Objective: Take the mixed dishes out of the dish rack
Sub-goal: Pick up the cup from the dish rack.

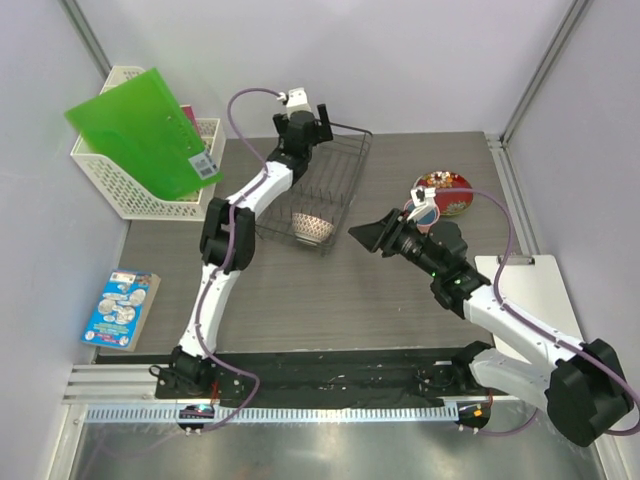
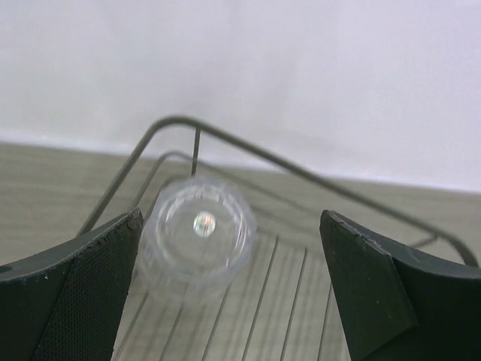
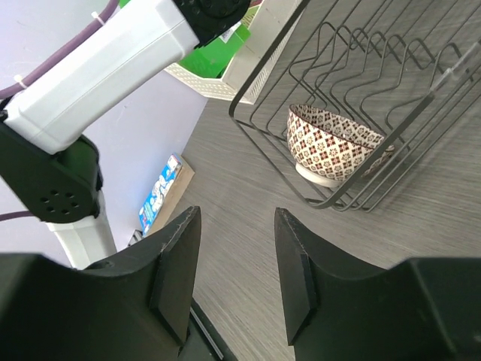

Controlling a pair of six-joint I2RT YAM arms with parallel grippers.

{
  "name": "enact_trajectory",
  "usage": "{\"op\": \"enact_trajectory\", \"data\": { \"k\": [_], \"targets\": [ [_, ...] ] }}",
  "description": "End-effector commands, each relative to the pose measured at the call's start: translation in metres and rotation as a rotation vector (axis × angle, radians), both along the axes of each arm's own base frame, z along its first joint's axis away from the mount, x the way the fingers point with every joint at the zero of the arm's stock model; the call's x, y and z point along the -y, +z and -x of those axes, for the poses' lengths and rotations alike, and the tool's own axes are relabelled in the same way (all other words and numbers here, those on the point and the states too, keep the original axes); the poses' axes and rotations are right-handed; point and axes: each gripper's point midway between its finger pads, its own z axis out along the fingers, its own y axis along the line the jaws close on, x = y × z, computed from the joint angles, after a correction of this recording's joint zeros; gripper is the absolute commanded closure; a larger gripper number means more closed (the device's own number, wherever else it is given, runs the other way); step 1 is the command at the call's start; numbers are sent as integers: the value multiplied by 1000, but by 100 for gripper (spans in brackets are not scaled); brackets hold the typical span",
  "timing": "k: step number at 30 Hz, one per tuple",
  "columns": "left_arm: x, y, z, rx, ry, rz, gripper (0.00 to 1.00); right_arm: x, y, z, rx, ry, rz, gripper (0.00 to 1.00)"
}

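Note:
The black wire dish rack (image 1: 335, 180) stands at the middle back of the table. A white bowl with a reddish pattern (image 1: 312, 227) sits tipped on its side in its near end, also visible as the bowl (image 3: 331, 143) behind the rack wires (image 3: 263, 135). My left gripper (image 1: 308, 128) hovers open over the rack's far end. Between its fingers in the left wrist view, close to the left finger (image 2: 90, 286), is a clear cup (image 2: 197, 237) on the rack floor. My right gripper (image 1: 372, 235) is open and empty, right of the rack, aimed at the bowl. A red patterned plate (image 1: 447, 192) lies on the table at right.
A white lattice basket (image 1: 130, 190) holding a green folder (image 1: 150, 140) stands at the back left. A blue book (image 1: 120, 308) lies near the left edge. A white board (image 1: 535, 290) lies at right under my right arm. The left arm (image 3: 98, 68) crosses the right wrist view.

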Motion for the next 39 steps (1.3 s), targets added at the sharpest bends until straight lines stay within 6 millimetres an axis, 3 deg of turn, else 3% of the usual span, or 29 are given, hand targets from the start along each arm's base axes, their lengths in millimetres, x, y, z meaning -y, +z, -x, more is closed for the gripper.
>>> {"op": "enact_trajectory", "data": {
  "k": [1, 3, 5, 6, 10, 16, 18, 26, 32, 33, 34, 36, 37, 39],
  "targets": [
    [0, 27, -27, 152, 61, 35, 0, -6, 14, 2, 50, 25, -92, 51],
    [0, 7, -32, 133, 74, 26, 0, -7, 6, 4, 23, 34, -105, 51],
    [-2, 8, -36, 145, 96, 32, 0, -7, 1, 6, 10, 36, -107, 50],
    [-2, -5, -38, 130, 104, 23, 0, -6, 1, 7, 12, 35, -107, 51],
    [-4, -13, -43, 133, 115, 29, 0, -2, -5, 9, 6, 16, -99, 50],
    [-26, -33, -48, 89, 162, 34, 1, 1, -12, 9, -12, 3, -78, 51],
    [-32, -34, -48, 87, 172, 32, 6, 2, -16, 9, -18, -4, -73, 51],
    [-37, -9, -47, 134, 193, 40, 49, 1, -23, 7, -45, -8, -70, 51],
    [-45, 7, -33, 140, 211, 48, 70, 2, -23, 8, -56, -12, -74, 51],
    [-46, 1, -29, 127, 214, 46, 72, 3, -22, 8, -57, -13, -74, 52],
    [-48, 20, -24, 148, 216, 58, 74, 3, -21, 9, -54, -15, -75, 52],
    [-45, 21, -15, 150, 203, 52, 79, 4, -18, 9, -48, -20, -77, 52],
    [-46, 45, -9, 181, 199, 64, 80, 5, -16, 9, -44, -22, -79, 52],
    [-42, 58, -1, 193, 182, 54, 81, 5, -12, 7, -27, -25, -67, 52]
  ]
}}
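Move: The upside-down clear cup stands at the far end of the rack, about 4 cm ahead of the open left hand, 1 cm to its left and some 8 cm below. The rack's far left corner is roughly 5 cm beyond the cup, and the patterned bowl lies about 20 cm nearer than the cup, 2 cm to its right. From the right hand, the cup is some 40 cm ahead, 12 cm left and 14 cm lower. Forward, then mostly down, about 4 cm out and 6 cm lower, the left hand brings its open fingers around the clear cup and closes them on its two sides. Keeping that pinch, it rises about 1 cm and draws back some 3–4 cm and a little left, having turned slightly counter-clockwise. The empty right hand sinks 3 cm, then stays. ##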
